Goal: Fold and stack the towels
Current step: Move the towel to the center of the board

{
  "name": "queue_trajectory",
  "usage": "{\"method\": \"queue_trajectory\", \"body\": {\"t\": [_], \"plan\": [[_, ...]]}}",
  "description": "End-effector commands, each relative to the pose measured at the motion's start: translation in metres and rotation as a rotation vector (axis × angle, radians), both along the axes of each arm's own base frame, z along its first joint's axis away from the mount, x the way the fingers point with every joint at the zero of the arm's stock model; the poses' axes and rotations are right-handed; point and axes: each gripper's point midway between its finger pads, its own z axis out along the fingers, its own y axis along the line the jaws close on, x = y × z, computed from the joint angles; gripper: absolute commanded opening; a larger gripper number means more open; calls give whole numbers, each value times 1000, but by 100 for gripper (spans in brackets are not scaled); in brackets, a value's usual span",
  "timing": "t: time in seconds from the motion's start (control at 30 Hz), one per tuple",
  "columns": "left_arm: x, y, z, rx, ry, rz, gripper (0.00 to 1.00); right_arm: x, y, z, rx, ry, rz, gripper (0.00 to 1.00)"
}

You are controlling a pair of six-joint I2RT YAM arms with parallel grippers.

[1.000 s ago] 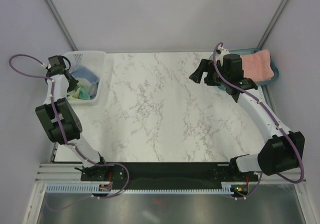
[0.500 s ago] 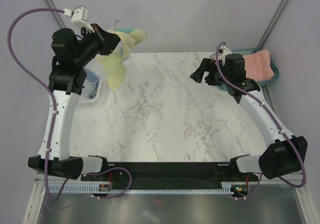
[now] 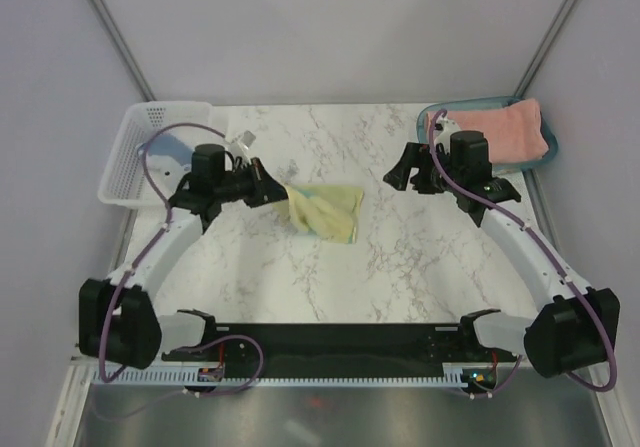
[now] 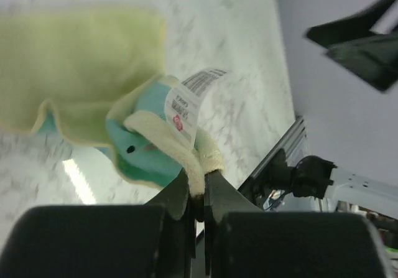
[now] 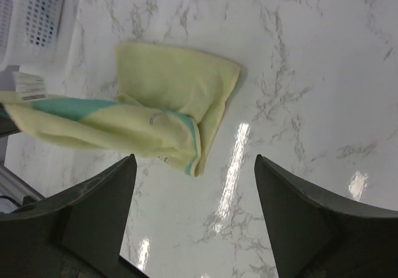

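A pale-yellow towel [image 3: 327,210] lies crumpled on the marble table, left of centre. My left gripper [image 3: 272,192] is shut on its hem beside the teal face patch [image 4: 144,161] and a white label [image 4: 186,101]. In the left wrist view the hem is pinched between the jaws of that gripper [image 4: 199,188]. The right gripper [image 3: 402,172] hovers open to the right of the towel, with nothing in it. From the right wrist, the towel [image 5: 174,85] lies just beyond the spread right gripper [image 5: 194,160]. A folded salmon-pink towel [image 3: 505,132] rests in a teal tray [image 3: 428,119] at the back right.
A white slotted basket [image 3: 130,142] stands at the back left, also seen as the basket [image 5: 31,17] in the right wrist view. Grey walls and metal posts close in the back and sides. The black base rail [image 3: 330,342] runs along the near edge.
My left arm pulled the yellow towel out of the basket, swung it up high, then brought it down onto the table left of centre. The right arm barely moved.
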Motion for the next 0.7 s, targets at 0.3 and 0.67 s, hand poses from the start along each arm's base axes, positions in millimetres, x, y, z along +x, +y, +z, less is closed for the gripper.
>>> {"method": "queue_trajectory", "body": {"t": [0.3, 0.67], "plan": [[-25, 36, -172, 257, 449, 186, 19, -2, 84, -113, -42, 203, 217, 63], [-24, 60, -174, 331, 417, 332, 62, 49, 153, -151, -31, 215, 450, 57]]}}
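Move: The left hand holds one corner of the yellow-green towel; the lying part has its middle about 3 cm ahead, 6 cm right and 20 cm below that hand, with the white basket roughly 18 cm ahead and 26 cm left. From the right hand, the towel's middle lies level, some 15 cm left and 19 cm below; the teal bin with the pink towel stands about 20 cm ahead and 17 cm right. Left lowers the towel's corner some 18 cm and opens; right, narrowing, sinks about 17 cm and leftward to the towel. ##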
